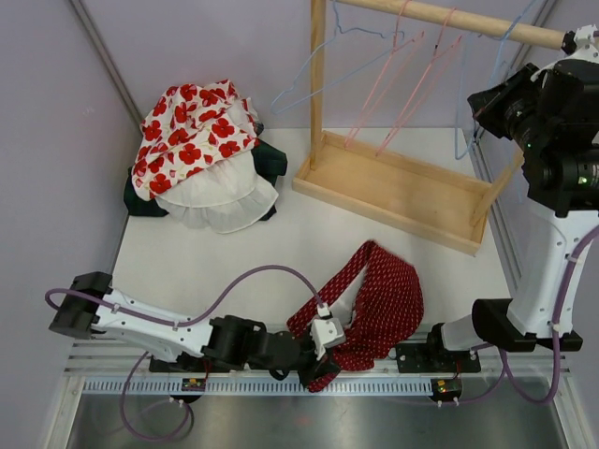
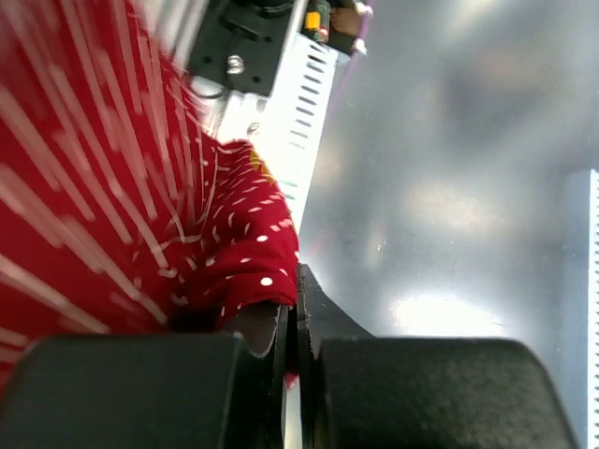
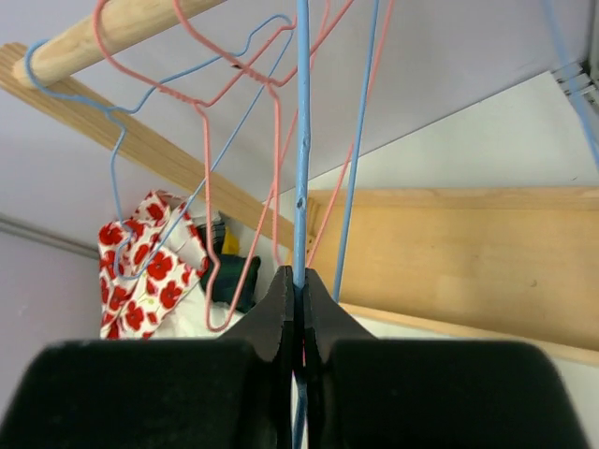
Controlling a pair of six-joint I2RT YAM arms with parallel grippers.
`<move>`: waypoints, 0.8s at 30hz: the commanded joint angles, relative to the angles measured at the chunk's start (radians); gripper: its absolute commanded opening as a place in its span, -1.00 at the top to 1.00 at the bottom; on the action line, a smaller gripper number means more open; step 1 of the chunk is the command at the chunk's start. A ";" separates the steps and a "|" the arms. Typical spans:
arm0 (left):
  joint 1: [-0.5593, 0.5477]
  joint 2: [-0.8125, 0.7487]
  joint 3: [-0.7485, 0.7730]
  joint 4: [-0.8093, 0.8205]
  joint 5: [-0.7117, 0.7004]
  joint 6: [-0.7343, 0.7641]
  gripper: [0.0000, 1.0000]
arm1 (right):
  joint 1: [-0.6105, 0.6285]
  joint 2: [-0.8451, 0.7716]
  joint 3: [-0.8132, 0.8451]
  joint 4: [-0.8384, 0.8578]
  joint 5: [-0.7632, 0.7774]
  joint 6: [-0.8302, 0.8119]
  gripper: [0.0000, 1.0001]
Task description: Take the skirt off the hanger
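The red skirt (image 1: 384, 299) with small white dots lies crumpled on the table near the front edge, apart from the rack. My left gripper (image 1: 318, 369) is low at that edge, shut on a fold of the skirt's hem. In the left wrist view the red cloth (image 2: 140, 215) bunches against the left finger and a sliver sits pinched between the closed jaws of the gripper (image 2: 298, 281). My right gripper (image 3: 299, 281) is up at the rack, shut on the wire of a blue hanger (image 3: 301, 140), which hangs from the rod at the right end (image 1: 459, 140).
A wooden rack with a tray base (image 1: 393, 187) and rod (image 1: 449, 14) stands at the back right, carrying pink hangers (image 1: 393, 84) and a pale blue one (image 1: 318, 84). A pile of clothes, with a red-flowered garment (image 1: 192, 126) over a white one (image 1: 220, 196), lies at the back left.
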 commanded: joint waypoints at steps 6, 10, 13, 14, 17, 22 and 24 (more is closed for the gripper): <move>-0.023 -0.154 0.063 -0.120 -0.230 -0.050 1.00 | -0.003 0.128 0.016 0.200 0.152 -0.056 1.00; -0.021 -0.182 0.159 -0.275 -0.403 -0.027 1.00 | -0.004 0.103 -0.111 0.229 0.156 -0.050 1.00; 0.015 -0.168 0.239 -0.434 -0.493 0.003 1.00 | -0.004 0.031 -0.238 0.289 0.146 -0.039 1.00; 0.066 -0.158 0.292 -0.501 -0.499 0.020 1.00 | -0.004 0.016 -0.303 0.296 0.144 -0.039 1.00; 0.194 -0.154 0.363 -0.543 -0.464 0.106 1.00 | -0.004 -0.030 -0.380 0.306 0.142 -0.034 1.00; 0.458 -0.132 0.536 -0.591 -0.398 0.308 1.00 | -0.006 -0.078 -0.414 0.293 0.141 -0.045 0.50; 0.556 -0.102 0.639 -0.596 -0.355 0.367 1.00 | -0.003 -0.098 -0.421 0.296 0.139 -0.048 -0.15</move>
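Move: The left hand, already pinching the dotted red skirt, has the skirt's middle some 12 cm ahead, 10 cm right and 8 cm below; the clothes pile lies roughly 55 cm ahead, 36 cm left and 8 cm lower, and the wooden tray about 48 cm ahead, 22 cm right, 12 cm lower. From the right hand, holding the empty blue hanger, the rail's hanging spot is about 10 cm ahead, 5 cm right, 8 cm above; the pink hangers hang 13 cm left, 8 cm ahead, level. The left hand, fingers still shut on the skirt, lifts and then swings faster forward, some 20 cm forward and 15 cm up with a bit to its left, turning counter-clockwise about 40 degrees as it hauls the skirt towards the clothes pile. Meanwhile the right hand carries the blue hanger forward about 7 cm, then lowers it some 9 cm at the rail to hook it on, tips slightly down, and opens its fingers around the hanger while easing back slightly. ##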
